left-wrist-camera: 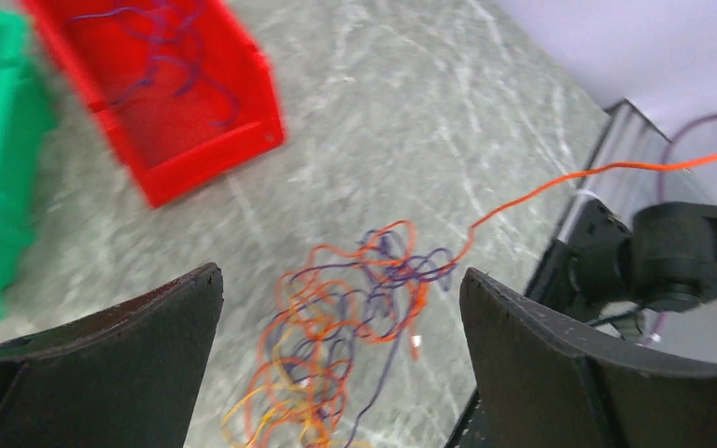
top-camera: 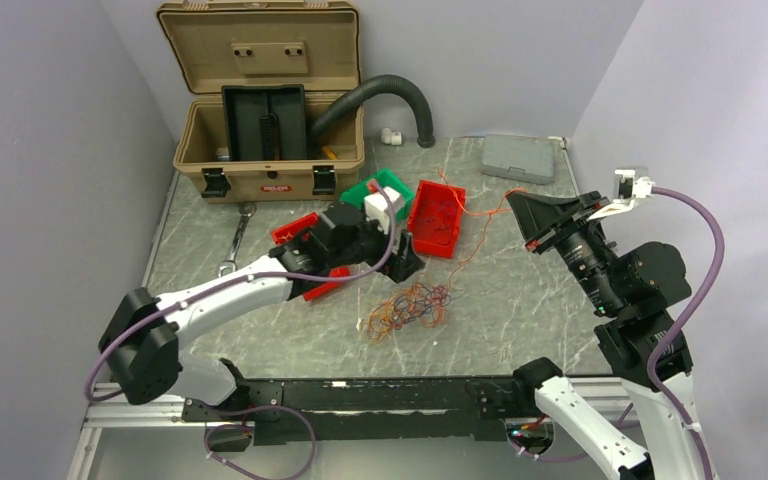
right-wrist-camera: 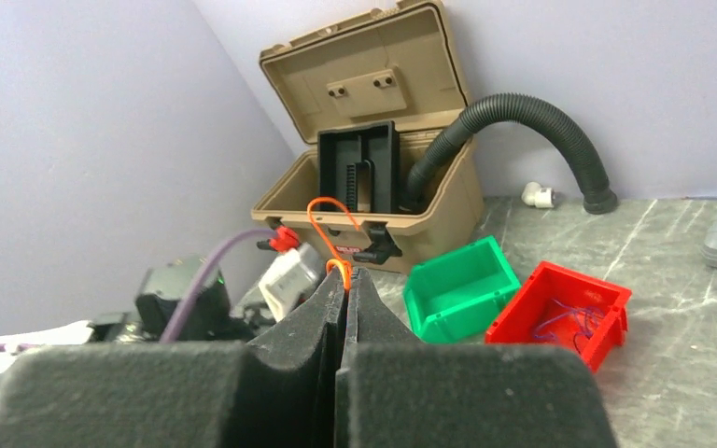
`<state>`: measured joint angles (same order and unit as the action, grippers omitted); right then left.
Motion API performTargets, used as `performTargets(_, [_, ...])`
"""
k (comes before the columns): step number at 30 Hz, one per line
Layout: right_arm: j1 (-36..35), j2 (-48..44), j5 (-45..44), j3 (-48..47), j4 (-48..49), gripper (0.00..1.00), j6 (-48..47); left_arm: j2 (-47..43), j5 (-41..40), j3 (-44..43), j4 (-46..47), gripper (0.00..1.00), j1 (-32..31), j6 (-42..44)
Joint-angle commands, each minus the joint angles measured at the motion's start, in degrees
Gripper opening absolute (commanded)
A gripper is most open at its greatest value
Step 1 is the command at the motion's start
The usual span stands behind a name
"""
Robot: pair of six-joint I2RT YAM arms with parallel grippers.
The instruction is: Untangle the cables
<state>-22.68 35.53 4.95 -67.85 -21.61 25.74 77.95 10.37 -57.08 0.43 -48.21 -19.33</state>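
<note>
The cables (top-camera: 410, 308) lie as a loose tangle of orange, yellow and dark purple strands on the marble table top. My left gripper (top-camera: 408, 265) hovers just behind the tangle. In the left wrist view it (left-wrist-camera: 341, 275) is open, its jaws wide on either side of the tangle (left-wrist-camera: 345, 327) below and holding nothing. My right gripper (top-camera: 513, 198) is raised at the right and shut on one orange strand (right-wrist-camera: 327, 219), which loops out above its tips (right-wrist-camera: 345, 273). That strand (left-wrist-camera: 569, 182) runs taut from the tangle up to the right. A red bin (top-camera: 437, 217) holds a few purple strands.
A green bin (top-camera: 385, 188) stands beside the red one. An open tan toolbox (top-camera: 260, 100) with a black corrugated hose (top-camera: 400, 95) fills the back left. A wrench (top-camera: 235, 240) lies at the left, and a grey case (top-camera: 520, 158) at the back right.
</note>
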Motion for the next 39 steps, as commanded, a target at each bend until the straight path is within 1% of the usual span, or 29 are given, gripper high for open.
performTargets(1, [0.1,-0.17,-0.47,-0.35,4.19,0.0,3.83,4.59,8.76,-2.19,13.33,0.99,-3.94,-0.91])
performTargets(4, [0.09,0.21,-1.95,-0.52,3.64,0.0,4.5,7.94,11.33,-2.11,19.67,0.99,-6.02,-0.84])
performTargets(7, [0.07,0.55,-2.35,-0.68,3.63,0.0,4.67,10.78,15.09,-1.39,27.63,0.93,-7.33,-1.17])
performTargets(8, [0.13,0.65,-2.42,-0.84,3.68,0.0,4.74,11.99,15.36,-1.8,28.14,0.91,-7.56,-1.35])
performTargets(12, [0.09,0.73,-2.39,-1.64,3.59,0.0,4.67,16.91,13.41,-5.25,25.0,0.81,-7.82,-1.41])
performTargets(13, [0.05,0.58,-2.6,-1.66,3.59,0.0,4.67,17.88,13.86,-5.49,25.78,0.75,-7.79,-1.6])
performTargets(14, [0.08,0.45,-2.89,-1.62,3.52,0.0,4.61,18.6,14.6,-5.46,26.98,0.66,-7.83,-1.97])
performTargets(15, [0.09,0.17,-3.23,-1.54,3.34,0.0,4.48,19.24,15.36,-5.49,27.94,0.5,-7.8,-2.42])
performTargets(16, [0.1,-0.11,-3.49,-1.28,3.25,0.0,4.08,19.47,15.94,-5.68,28.22,0.24,-7.77,-2.75])
performTargets(17, [0.09,-0.49,-3.91,-1.0,2.89,0.0,3.56,19.4,15.93,-5.95,27.89,0.03,-7.78,-2.81])
performTargets(18, [0.13,-0.79,-4.61,-0.53,2.25,0.0,3.03,18.48,15.32,-5.84,27.34,0.0,-7.78,-2.72])
performTargets(22, [0.14,-1.0,-9.06,2.99,-2.56,0.0,0.24,12.14,12.15,-3.82,25.24,0.0,-7.78,-0.17])
performTargets(25, [0.08,1.26,-8.8,6.75,-6.51,0.0,-0.6,8.5,11.22,-5.1,20.45,0.0,-7.78,2.29])
performTargets(26, [0.13,2.15,-7.31,8.1,-7.0,0.06,-0.75,8.0,11.76,-6.04,18.84,0.0,-7.78,2.44])
performTargets(27, [0.06,3.26,-5.83,9.16,-7.18,0.22,-0.87,7.74,12.29,-7.19,17.65,0.0,-7.79,2.32])
performTargets(28, [0.06,4.3,-4.58,10.01,-7.33,0.48,-1.13,7.59,12.9,-7.68,17.01,0.0,-7.74,1.54])
performTargets(29, [0.09,5.25,-3.2,10.44,-7.85,0.65,-1.39,7.44,13.66,-7.87,17.12,0.0,-7.63,0.0])
performTargets(30, [0.09,6.18,-2.78,10.61,-8.63,0.73,-1.85,7.15,14.67,-7.44,18.73,0.0,-7.05,-1.88])
performTargets(32, [0.09,6.28,-3.93,11.04,-10.54,0.77,-2.6,6.6,16.86,-5.81,22.54,0.0,-5.16,-7.27])
performTargets(35, [0.09,3.09,-4.76,14.54,-10.39,0.77,-3.67,5.96,19.49,-3.07,27.46,0.0,-1.14,-14.51])
performTargets(37, [0.09,0.08,-3.59,17.47,-9.48,0.75,-4.18,5.46,19.12,-2.45,27.02,0.0,0.58,-16.31])
performTargets(39, [0.09,-2.79,-2.48,20.61,-8.82,0.74,-4.29,4.8,18.07,-2.32,25.33,0.0,1.28,-16.37])
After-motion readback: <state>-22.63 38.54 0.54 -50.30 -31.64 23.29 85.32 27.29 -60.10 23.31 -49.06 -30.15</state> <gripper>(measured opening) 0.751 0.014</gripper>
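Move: The orange strand hangs from the shut right gripper down to the tangle. The stretch to grip lies about 11 cm right, 4 cm back and 3 cm below the open left hand, some 27 cm beneath the right hand, 1 cm ahead and 1 cm left. From the left hand, the tangle is about 19 cm below and 2 cm right; the red bin with purple cables is 25 cm ahead, 8 cm right and 18 cm down. Bring the open left gripper right about 11 cm, easing back and slightly down while turning clockwise, and pinch the hanging orange strand as the right gripper keeps holding it high. Lift the left hand roughly 10 cm, easing back left; meanwhile open the right fingers to let go of the strand and drop the right hand some 19 cm with a little forward travel, tipping it down. ##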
